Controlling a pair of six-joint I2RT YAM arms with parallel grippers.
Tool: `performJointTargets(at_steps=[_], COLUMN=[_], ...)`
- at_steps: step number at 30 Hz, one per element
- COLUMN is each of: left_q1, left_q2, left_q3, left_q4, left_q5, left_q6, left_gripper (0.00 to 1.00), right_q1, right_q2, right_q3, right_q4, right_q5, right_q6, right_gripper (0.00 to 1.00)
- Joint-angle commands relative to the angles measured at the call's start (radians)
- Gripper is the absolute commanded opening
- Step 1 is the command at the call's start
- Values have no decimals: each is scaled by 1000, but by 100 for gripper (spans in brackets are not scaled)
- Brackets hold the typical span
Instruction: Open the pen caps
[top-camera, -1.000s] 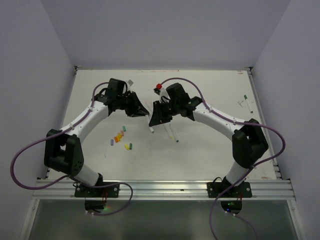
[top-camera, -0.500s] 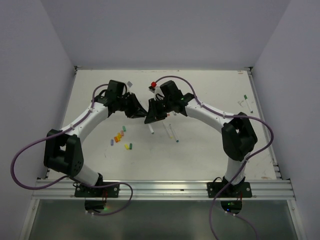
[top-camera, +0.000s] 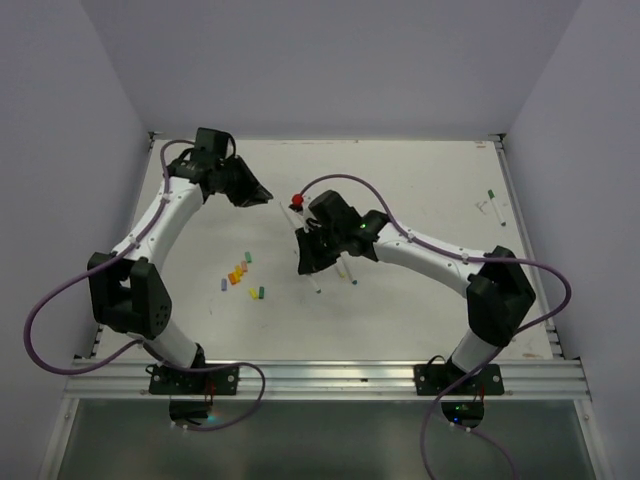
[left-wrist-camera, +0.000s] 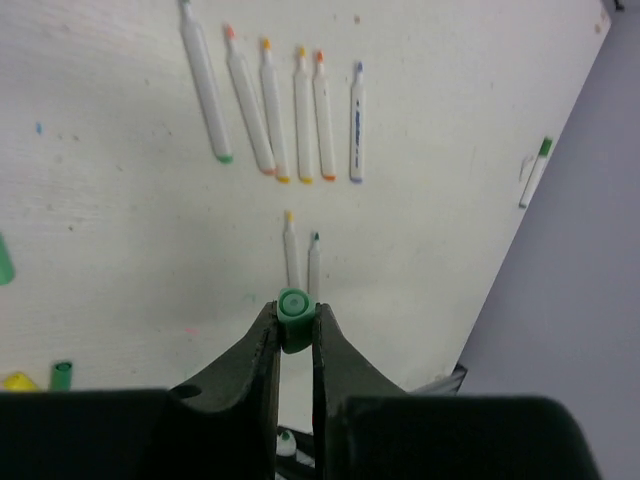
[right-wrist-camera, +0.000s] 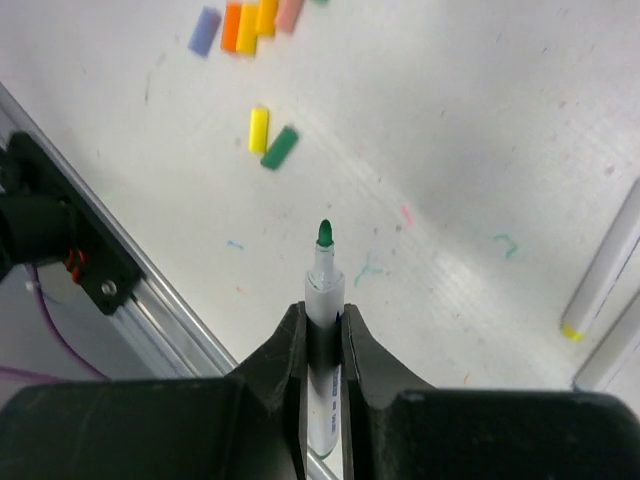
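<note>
My left gripper (left-wrist-camera: 294, 325) is shut on a small green pen cap (left-wrist-camera: 293, 308), held above the table at the back left (top-camera: 262, 195). My right gripper (right-wrist-camera: 323, 320) is shut on the white barrel of an uncapped pen (right-wrist-camera: 324, 295), its green tip (right-wrist-camera: 324, 235) pointing ahead. In the top view this gripper (top-camera: 305, 262) hangs over the table's middle, well apart from the left one. Several loose coloured caps (top-camera: 240, 272) lie on the table to its left; the right wrist view shows a yellow cap (right-wrist-camera: 258, 128) and a green cap (right-wrist-camera: 279, 147) there.
Several uncapped white pens (left-wrist-camera: 270, 100) lie in a row, with two more (left-wrist-camera: 300, 255) nearer the left gripper. A capped green pen (top-camera: 493, 205) lies at the far right. A metal rail (right-wrist-camera: 150, 300) runs along the table's near edge. Walls close in the sides.
The two grippers were together at mid-table. Now the left has drawn back and left with the green cap, and the right has moved toward the front with the bare-tipped pen.
</note>
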Motion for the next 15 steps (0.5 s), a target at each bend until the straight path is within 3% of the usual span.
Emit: performJointTargets(at_steps=[1,5,10,15], left_q1=[42,43,-4,-105], left_q2=[26,19,0,-62], left_q3=[105,86,-9,-120], left_q4=[-73,-18,-44,-47], left_q5=[-113,-58,-1,-50], left_q6=[-35,-11,98,126], left_gripper=[0,0,0,0], right_q1=[22,13,-183,-360], right_q2=[-73,-110,-56,16], right_q3=[-54,-64,-11,32], right_q4=[-90,-101,-179,-211], right_q5=[114,158,138,118], right_q6=[-41,-26,-30,-100], right_gripper=[0,0,0,0])
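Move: About 14 cm to the right of the right hand, 4 cm ahead and 13 cm below is the clear spot beside the two laid-out uncapped pens; the green-tipped pen is some 11 cm right and 2 ahead, the yellow-tipped one 8 right and 3 ahead. From the left hand, the loose green cap is roughly 15 cm back, 4 left and 17 below, the yellow cap 2 cm left of that cap, the orange cap cluster 10 back and 10 left. Parting with their halves of the opened pen, both hands keep their grip. The right hand, holding the uncapped green pen, eases back and down about 2 cm, then sweeps right and forward some 14 cm towards the spot beside the laid-out pens, turning about 20 degrees clockwise. The left, green cap pinched, drifts forward-left and slightly up, then reverses to come back, down and slightly right towards the loose caps. ##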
